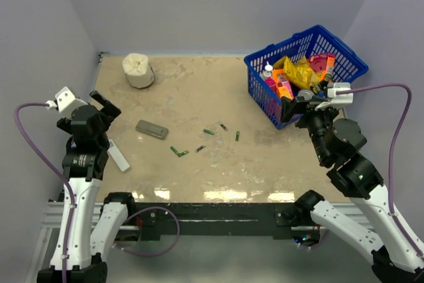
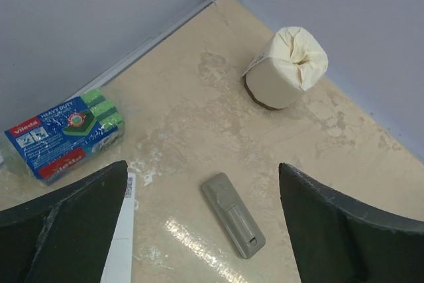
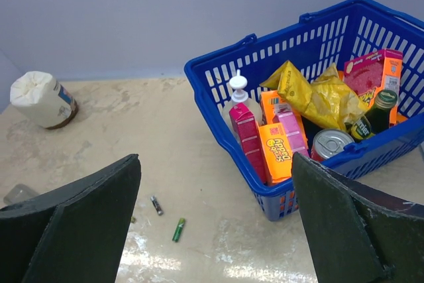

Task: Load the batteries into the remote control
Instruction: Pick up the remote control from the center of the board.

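Note:
The white remote control (image 1: 119,157) lies flat at the table's left, beside my left arm; its end shows by the left finger (image 2: 122,236). Several batteries lie loose mid-table: green ones (image 1: 179,152) (image 1: 209,132) (image 1: 237,136) and dark ones (image 1: 200,148) (image 1: 223,126). The right wrist view shows one dark battery (image 3: 156,205) and one green battery (image 3: 179,229). My left gripper (image 1: 103,107) (image 2: 202,167) hangs open and empty above the table's left side. The right gripper (image 1: 296,105) (image 3: 215,157) is open and empty too, raised next to the basket.
A grey flat bar with a sliding cover (image 1: 152,129) (image 2: 233,215) lies right of the remote. A paper roll (image 1: 138,69) (image 2: 288,65) stands at the back left. A blue basket (image 1: 305,38) (image 3: 218,111) full of groceries sits back right. A blue-red labelled green pack (image 2: 63,134) rests by the left wall.

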`<state>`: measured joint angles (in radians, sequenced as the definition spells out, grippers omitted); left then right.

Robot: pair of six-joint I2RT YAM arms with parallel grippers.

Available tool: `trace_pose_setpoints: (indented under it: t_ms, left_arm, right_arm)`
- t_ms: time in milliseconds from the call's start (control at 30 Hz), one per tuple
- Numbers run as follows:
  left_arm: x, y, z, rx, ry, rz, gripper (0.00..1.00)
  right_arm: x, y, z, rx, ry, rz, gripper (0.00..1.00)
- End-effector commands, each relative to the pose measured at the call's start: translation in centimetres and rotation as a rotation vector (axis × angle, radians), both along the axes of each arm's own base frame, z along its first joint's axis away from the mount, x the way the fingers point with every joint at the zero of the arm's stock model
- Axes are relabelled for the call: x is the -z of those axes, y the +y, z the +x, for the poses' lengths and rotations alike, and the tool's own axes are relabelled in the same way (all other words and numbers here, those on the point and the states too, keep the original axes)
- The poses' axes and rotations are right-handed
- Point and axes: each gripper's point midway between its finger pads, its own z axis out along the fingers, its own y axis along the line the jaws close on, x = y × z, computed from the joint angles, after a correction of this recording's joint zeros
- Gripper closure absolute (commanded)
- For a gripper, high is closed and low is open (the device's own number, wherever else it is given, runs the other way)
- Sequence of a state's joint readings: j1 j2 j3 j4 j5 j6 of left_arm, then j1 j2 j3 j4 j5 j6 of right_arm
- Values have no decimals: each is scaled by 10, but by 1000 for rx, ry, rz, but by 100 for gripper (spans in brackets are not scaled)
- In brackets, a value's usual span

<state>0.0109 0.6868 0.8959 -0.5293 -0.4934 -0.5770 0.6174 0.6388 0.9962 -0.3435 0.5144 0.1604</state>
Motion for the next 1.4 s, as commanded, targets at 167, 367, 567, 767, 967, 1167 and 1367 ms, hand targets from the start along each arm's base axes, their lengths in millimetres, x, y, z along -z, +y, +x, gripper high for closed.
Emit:
trace_pose_setpoints:
  t_ms: [167,367,567,767,967,1167,1367]
  left_arm:
    - [79,-18,19,40,216,-135,0]
    - [148,-26,11,-1,410,-227,0]
    - [208,-10,1,-52,545,-325,0]
    - [241,6,-9,-80,626,-380,6]
    - [260,9,-11,-86,698,-366,13]
    - [273,-1,-10,-24,732,-398,28]
    - [266,-28,-6,68,687,-481,45]
  right_arm:
    - [-9,8,-1,-40,-39,41,2]
    - [-2,17,-1,-83,-24,42,2]
    - [5,23,-2,-118,-12,31,2]
    - [11,24,-2,-121,0,13,2]
    - [13,25,1,-119,0,5,2]
    - [16,26,4,-121,4,-11,2]
    - [18,34,6,-147,6,-12,2]
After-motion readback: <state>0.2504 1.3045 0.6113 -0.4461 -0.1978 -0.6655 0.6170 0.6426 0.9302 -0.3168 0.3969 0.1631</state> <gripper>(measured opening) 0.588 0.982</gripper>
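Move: The white remote control lies nearly straight below the open left hand, about 27 cm down and some 3 cm back, level with it sideways. The grey tray is about 9 cm ahead and 14 cm right of the hand, the blue sponge pack about 4 cm ahead and 18 cm left, and the nearest loose batteries about 26 cm right and 2 cm back. From the right hand, the remote lies about 70 cm left, 2 cm back and 36 cm down. The left hand plunges about 27 cm down onto the remote, bulging a little forward first and then easing back, while its wrist tips the fingers from pointing outward to steeply down, some 45 degrees. Low over the table the drop slows and stops as the wide-open fingers close to a bit over half with one on each side of the remote, not yet a visible grip, while the right hand drifts 2 to 3 cm left and as much down, empty and open. ##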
